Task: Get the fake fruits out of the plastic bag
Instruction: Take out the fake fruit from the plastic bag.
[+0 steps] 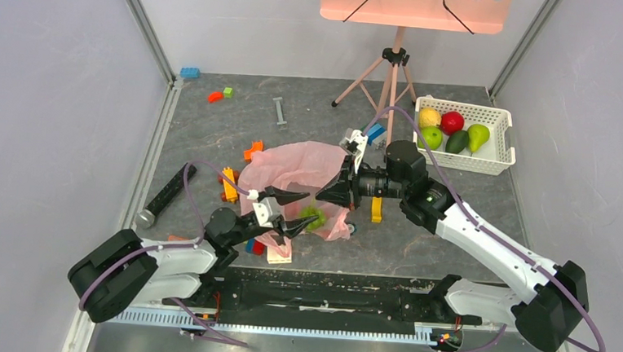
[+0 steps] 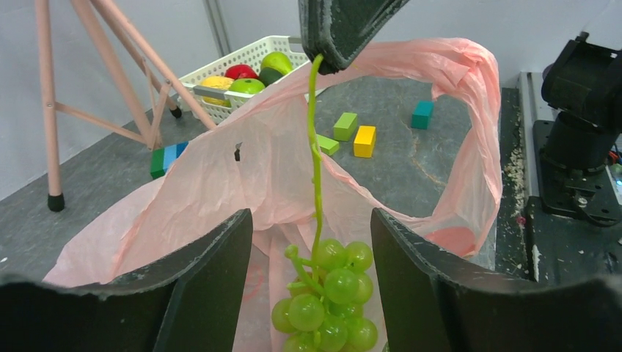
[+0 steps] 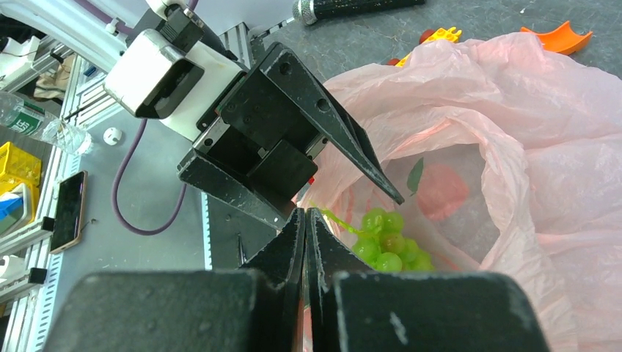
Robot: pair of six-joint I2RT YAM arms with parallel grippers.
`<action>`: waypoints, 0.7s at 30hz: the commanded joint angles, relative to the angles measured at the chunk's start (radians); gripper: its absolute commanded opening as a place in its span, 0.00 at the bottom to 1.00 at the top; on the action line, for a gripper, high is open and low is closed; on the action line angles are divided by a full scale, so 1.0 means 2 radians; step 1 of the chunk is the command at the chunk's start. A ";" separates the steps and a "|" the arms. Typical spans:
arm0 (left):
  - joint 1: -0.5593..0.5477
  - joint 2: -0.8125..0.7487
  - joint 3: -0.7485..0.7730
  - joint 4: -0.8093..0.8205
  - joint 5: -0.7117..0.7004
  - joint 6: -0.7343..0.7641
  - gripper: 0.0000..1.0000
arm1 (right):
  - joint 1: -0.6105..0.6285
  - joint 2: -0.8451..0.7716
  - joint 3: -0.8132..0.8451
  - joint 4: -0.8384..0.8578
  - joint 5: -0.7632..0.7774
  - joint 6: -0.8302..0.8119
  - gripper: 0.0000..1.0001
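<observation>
The thin pink plastic bag [image 1: 296,168] lies crumpled mid-table, its mouth held up. A bunch of green grapes [image 2: 326,301] hangs by its long stem inside that mouth. My right gripper [image 3: 305,214] is shut on the tip of the stem, and the bag's rim rises to the same fingertips [image 2: 341,33]. My left gripper [image 2: 312,242] stands open with a finger on either side of the grapes, not touching them. In the top view the grapes [image 1: 314,218] show between the left gripper [image 1: 310,210] and the right gripper [image 1: 325,197]. Other fake fruits lie in the white basket [image 1: 489,164].
The basket at the back right holds a lemon [image 1: 429,117], red apple [image 1: 452,122], green apple [image 1: 431,137], avocado [image 1: 456,142] and pear [image 1: 477,137]. A pink tripod [image 1: 392,75] stands behind the bag. Coloured blocks [image 1: 228,183] and a black cylinder [image 1: 164,195] lie around it.
</observation>
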 commanded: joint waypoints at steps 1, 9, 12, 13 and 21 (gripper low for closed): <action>0.001 0.013 0.016 0.018 0.031 0.025 0.66 | 0.002 -0.016 0.027 0.010 -0.015 -0.008 0.00; 0.001 0.029 0.017 0.014 0.026 0.027 0.63 | 0.002 -0.021 0.024 0.012 -0.021 -0.008 0.00; 0.001 0.034 0.019 0.014 0.024 0.027 0.61 | 0.002 -0.021 0.023 0.013 -0.025 -0.007 0.00; 0.001 0.036 0.020 0.014 0.025 0.026 0.60 | 0.001 -0.021 0.023 0.014 -0.025 -0.006 0.00; 0.001 0.041 0.028 0.004 0.032 0.029 0.42 | 0.003 -0.023 0.022 0.015 -0.025 -0.007 0.00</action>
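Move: The grapes hang on their stem from the right fingers, about 13 cm below that hand and 3 cm nearer the base. From the open left hand, pointing right, the bunch lies some 6 cm down, 2 cm to the right and 1 cm back. Counted from the left hand, the pink bag's middle is roughly 9 cm ahead, 5 left and 14 down, and the white block about 9 back, 8 left and 17 down. The right fingers keep their shut pinch on the grape stem, nearly still, while the left hand sinks about 2 cm towards the bunch and edges 1 cm to the right. Its fingers close from roughly two-thirds open to just under half, one on either side of the stem at the top of the grapes; a grip there can't be made out yet. ##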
